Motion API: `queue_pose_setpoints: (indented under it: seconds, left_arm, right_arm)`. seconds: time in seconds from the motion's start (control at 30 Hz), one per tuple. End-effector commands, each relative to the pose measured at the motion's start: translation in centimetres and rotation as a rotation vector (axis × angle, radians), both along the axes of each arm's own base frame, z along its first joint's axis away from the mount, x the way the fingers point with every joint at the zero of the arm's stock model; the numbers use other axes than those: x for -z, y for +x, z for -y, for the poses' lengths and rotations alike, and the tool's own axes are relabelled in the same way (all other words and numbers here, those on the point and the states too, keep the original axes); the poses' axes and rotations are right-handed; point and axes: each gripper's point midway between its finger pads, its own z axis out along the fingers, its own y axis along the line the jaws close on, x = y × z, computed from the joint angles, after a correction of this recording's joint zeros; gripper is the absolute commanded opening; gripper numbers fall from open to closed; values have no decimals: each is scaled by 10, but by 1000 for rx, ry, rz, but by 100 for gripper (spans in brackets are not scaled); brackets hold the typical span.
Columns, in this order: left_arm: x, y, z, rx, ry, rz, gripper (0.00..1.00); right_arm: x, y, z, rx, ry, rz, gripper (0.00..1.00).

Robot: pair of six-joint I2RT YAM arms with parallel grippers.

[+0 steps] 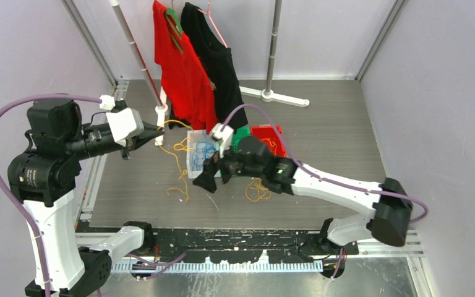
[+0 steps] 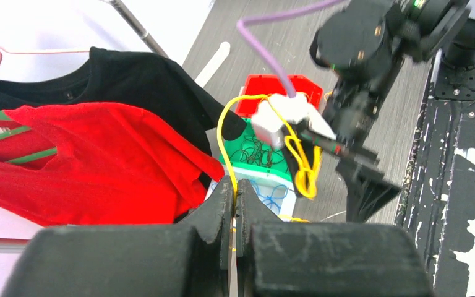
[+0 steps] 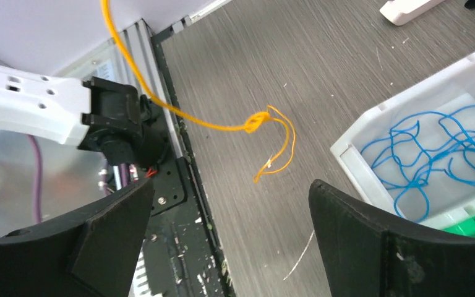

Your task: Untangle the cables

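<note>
My left gripper (image 1: 158,130) is raised at the table's left edge, shut on a thin yellow cable (image 1: 178,162) that hangs down to a loose coil on the table. In the left wrist view that yellow cable (image 2: 222,127) runs up out of the closed left gripper (image 2: 235,197). My right gripper (image 1: 216,175) hovers open over the table beside the white bin, holding nothing. In the right wrist view, the right gripper (image 3: 229,213) has wide jaws, and beyond them the yellow cable (image 3: 257,122) has a small knot. A second yellow cable bundle (image 1: 258,190) lies under the right arm.
A white bin (image 1: 193,167) holds blue cables (image 3: 436,148). To the right of it stand a green bin (image 1: 242,133) with black cables (image 2: 256,150) and a red bin (image 1: 268,133). A red shirt (image 1: 182,74) and a black shirt (image 1: 216,59) hang on a rack at the back.
</note>
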Motion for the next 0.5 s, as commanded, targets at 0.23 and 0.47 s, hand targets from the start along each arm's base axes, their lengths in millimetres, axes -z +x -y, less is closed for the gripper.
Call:
queue_pose_setpoints:
  seconds: [0.23,0.47]
  left_arm:
    - [-38,-16,8,34,-97,64,0]
    - [-61,-18,11,26,-180,79,0]
  right_arm:
    - [-37,53,-56,191,143,247,75]
    - [-80,63,-36,260,238,318,1]
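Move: The small knot in the yellow cable hanging from the left gripper lies some 6 cm to the left of the right gripper's open fingers, about 3 cm farther out and a touch lower. The white bin with the blue cable stands about 18 cm ahead and 2 cm left of that gripper, roughly 21 cm below; the green bin is level with it, some 11 cm to its right. From the left gripper, the knot hangs about 24 cm below, 3 cm ahead and 3 cm to the right. Sweep the right gripper about 5 cm left towards the hanging yellow cable, dipping slightly, then carry it about 5 cm forward, easing back up at the end, and shut the wide-open fingers on the cable right beside the knot. Keep the left gripper's pinch on the upper part of the cable and raise it some 3 cm, drifting slightly back. ##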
